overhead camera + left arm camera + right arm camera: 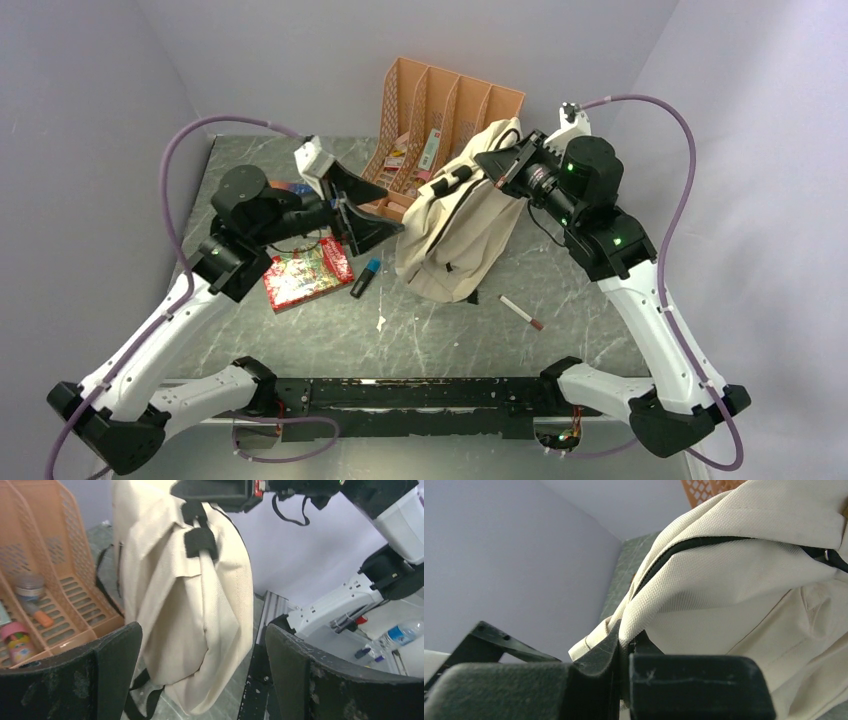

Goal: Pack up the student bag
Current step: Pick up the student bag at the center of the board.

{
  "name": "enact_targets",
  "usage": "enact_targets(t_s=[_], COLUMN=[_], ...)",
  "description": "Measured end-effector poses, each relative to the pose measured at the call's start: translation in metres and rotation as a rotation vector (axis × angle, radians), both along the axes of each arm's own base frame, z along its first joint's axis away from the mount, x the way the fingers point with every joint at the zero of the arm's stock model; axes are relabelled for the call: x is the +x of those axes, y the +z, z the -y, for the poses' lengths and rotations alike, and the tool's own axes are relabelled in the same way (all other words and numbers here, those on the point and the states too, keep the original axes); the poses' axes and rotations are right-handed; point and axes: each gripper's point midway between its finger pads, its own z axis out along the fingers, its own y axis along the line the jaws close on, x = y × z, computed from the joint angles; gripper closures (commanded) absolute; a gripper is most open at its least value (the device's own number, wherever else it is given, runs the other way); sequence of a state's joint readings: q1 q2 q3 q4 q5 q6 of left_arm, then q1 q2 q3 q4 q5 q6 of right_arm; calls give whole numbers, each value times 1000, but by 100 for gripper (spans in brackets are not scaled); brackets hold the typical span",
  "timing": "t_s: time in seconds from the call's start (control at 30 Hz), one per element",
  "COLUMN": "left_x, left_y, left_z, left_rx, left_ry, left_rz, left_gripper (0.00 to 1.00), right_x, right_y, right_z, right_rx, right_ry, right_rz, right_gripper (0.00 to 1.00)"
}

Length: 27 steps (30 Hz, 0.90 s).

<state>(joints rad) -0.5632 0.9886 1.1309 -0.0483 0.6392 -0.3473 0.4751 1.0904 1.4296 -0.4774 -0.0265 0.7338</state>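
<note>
The student bag (462, 225), cream fabric with black straps, hangs upright in the middle of the table, held up by its top. My right gripper (497, 160) is shut on a fold of the bag's cream fabric (634, 622) beside the dark zipper. My left gripper (368, 212) is open and empty, just left of the bag, its fingers (115, 650) wide apart with the bag's side (200, 610) between and beyond them, apart from them. The bag's opening is hidden.
An orange file organizer (440, 125) with small items stands behind the bag. A red patterned book (306, 272), a blue-capped marker (365, 278) and a pen (521, 312) lie on the table. A small white scrap (381, 322) lies near the front.
</note>
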Motion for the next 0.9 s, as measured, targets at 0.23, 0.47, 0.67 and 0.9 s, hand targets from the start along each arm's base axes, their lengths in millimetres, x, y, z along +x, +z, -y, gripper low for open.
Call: enact_targets(t_s=[0.23, 0.47, 0.67, 0.9], left_x=[-10, -5, 3, 9], left_y=[-22, -40, -43, -47], left_z=[41, 62, 64, 57], left_rx=[59, 94, 112, 160], left_ry=[-62, -71, -44, 11], left_rz=[0, -14, 10, 30], left_gripper=[3, 51, 95, 95], right_x=[-5, -4, -7, -19], right_y=[9, 3, -2, -6], right_z=[-8, -12, -7, 9], right_rx=[41, 48, 37, -9], right_ry=[21, 29, 19, -19], right_rz=[23, 20, 31, 85], right_gripper=[100, 100, 95, 53])
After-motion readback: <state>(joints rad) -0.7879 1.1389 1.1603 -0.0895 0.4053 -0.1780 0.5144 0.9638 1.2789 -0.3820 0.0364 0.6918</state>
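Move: The part of the student bag's rolled white handle that the empty left hand goes for lies about 6 cm to its right and 4 cm below, level fore-and-aft; for the right hand, which still pinches the bag's top edge, that spot is some 14 cm left, 8 cm back and 4 cm lower. Below the left hand, the desk organizer is about 16 cm ahead, 9 cm right and 20 cm down, the black marker 7 cm left, 3 cm back and roughly 28 cm down. Rightward and down by about 6 and 4 cm, the open left hand reaches the hanging bag's handle short of its black bands, closes and pinches it, then eases back left barely 1 cm. The right hand keeps its grip almost in place until the left has closed, then opens about a third and draws back some 2 cm from the bag's top edge, with the cloth still between its fingers. ##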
